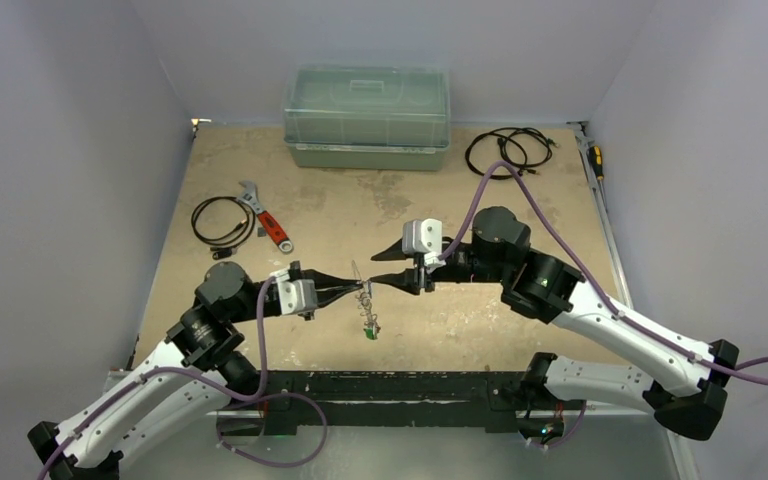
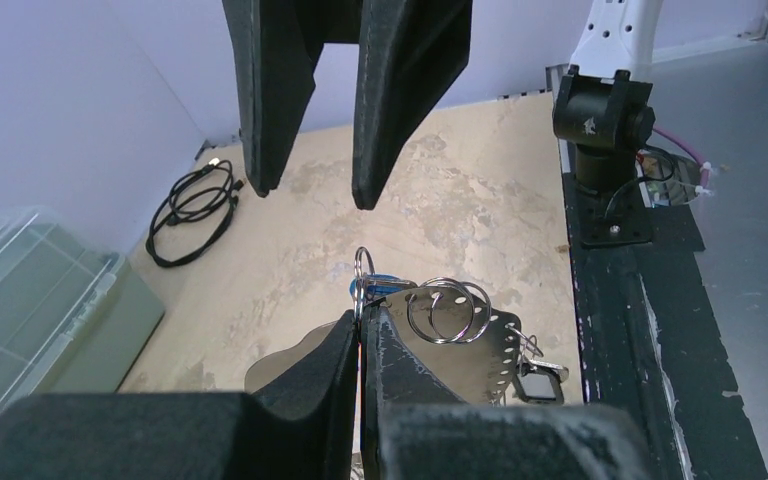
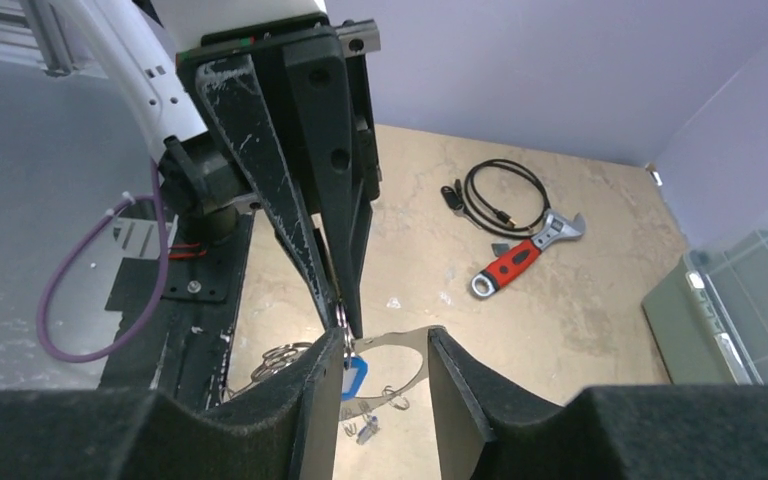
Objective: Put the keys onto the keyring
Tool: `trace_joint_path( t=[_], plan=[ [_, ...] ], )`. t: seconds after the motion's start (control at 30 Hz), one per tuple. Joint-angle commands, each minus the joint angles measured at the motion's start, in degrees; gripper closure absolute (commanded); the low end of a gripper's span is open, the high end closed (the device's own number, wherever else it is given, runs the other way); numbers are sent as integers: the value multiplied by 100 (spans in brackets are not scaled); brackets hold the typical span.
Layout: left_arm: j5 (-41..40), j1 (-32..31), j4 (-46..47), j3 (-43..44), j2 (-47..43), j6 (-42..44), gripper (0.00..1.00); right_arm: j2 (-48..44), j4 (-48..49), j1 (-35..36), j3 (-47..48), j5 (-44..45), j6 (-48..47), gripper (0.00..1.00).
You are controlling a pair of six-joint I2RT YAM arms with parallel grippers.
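My left gripper (image 1: 353, 288) is shut on the edge of the keyring (image 2: 505, 345), a flat silvery loop pierced with small holes, held above the table. A small split ring (image 2: 361, 272) with a blue-tagged key (image 3: 352, 378) sticks up right at its fingertips. More split rings (image 2: 448, 310) and keys (image 1: 368, 318) hang from the loop, one with a green tag (image 1: 370, 333). My right gripper (image 1: 375, 283) faces the left one tip to tip, open, with nothing between its fingers (image 3: 315, 400).
A clear lidded plastic box (image 1: 367, 118) stands at the back. A red-handled wrench (image 1: 268, 222) and a black cable coil (image 1: 222, 220) lie at the left, another coil (image 1: 508, 150) at the back right. The black base rail (image 1: 400, 385) runs along the near edge.
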Motion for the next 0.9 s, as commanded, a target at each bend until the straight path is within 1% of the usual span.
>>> trace_joint_path(
  t=[0.0,0.1,0.33,0.5,0.7,0.87],
  plan=[
    [14,-14,803,-98,-180,-311,100,-20,-12,4,131,-388,21,60],
    [-14,-6,943,-190,-242,-418,100,15,-37,4,149,-478,20,63],
    [-3,-6,1081,-226,-287,-525,100,143,-126,4,253,-624,20,64],
    [-3,-5,1089,-237,-316,-561,100,227,-126,4,333,-651,12,70],
    [5,-4,1103,-232,-342,-578,100,281,-114,4,376,-619,11,81],
    [-3,2,1140,-239,-389,-602,100,347,-177,4,421,-575,13,95]
  ],
)
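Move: The keyring's wire loop, pinched in the left fingertips, lies about 1 cm back, 1 cm left and 3 cm below the right hand, whose fingers are open; from the left hand it is roughly 1 cm right at the same height. From the right hand, the blue key tag hangs about 1 cm back, 1 cm left and 6 cm below, and the metal plate some 2 cm back, 1 cm left and 7 cm below. Ease the open right gripper back, down and slightly left, about 1 cm each way, turning it some 5 degrees counter-clockwise, so its fingers straddle the loop's free end, then close them to pinch it right beside the left tips. Meanwhile raise the left gripper about 1.5 cm towards them, keeping its grip. ##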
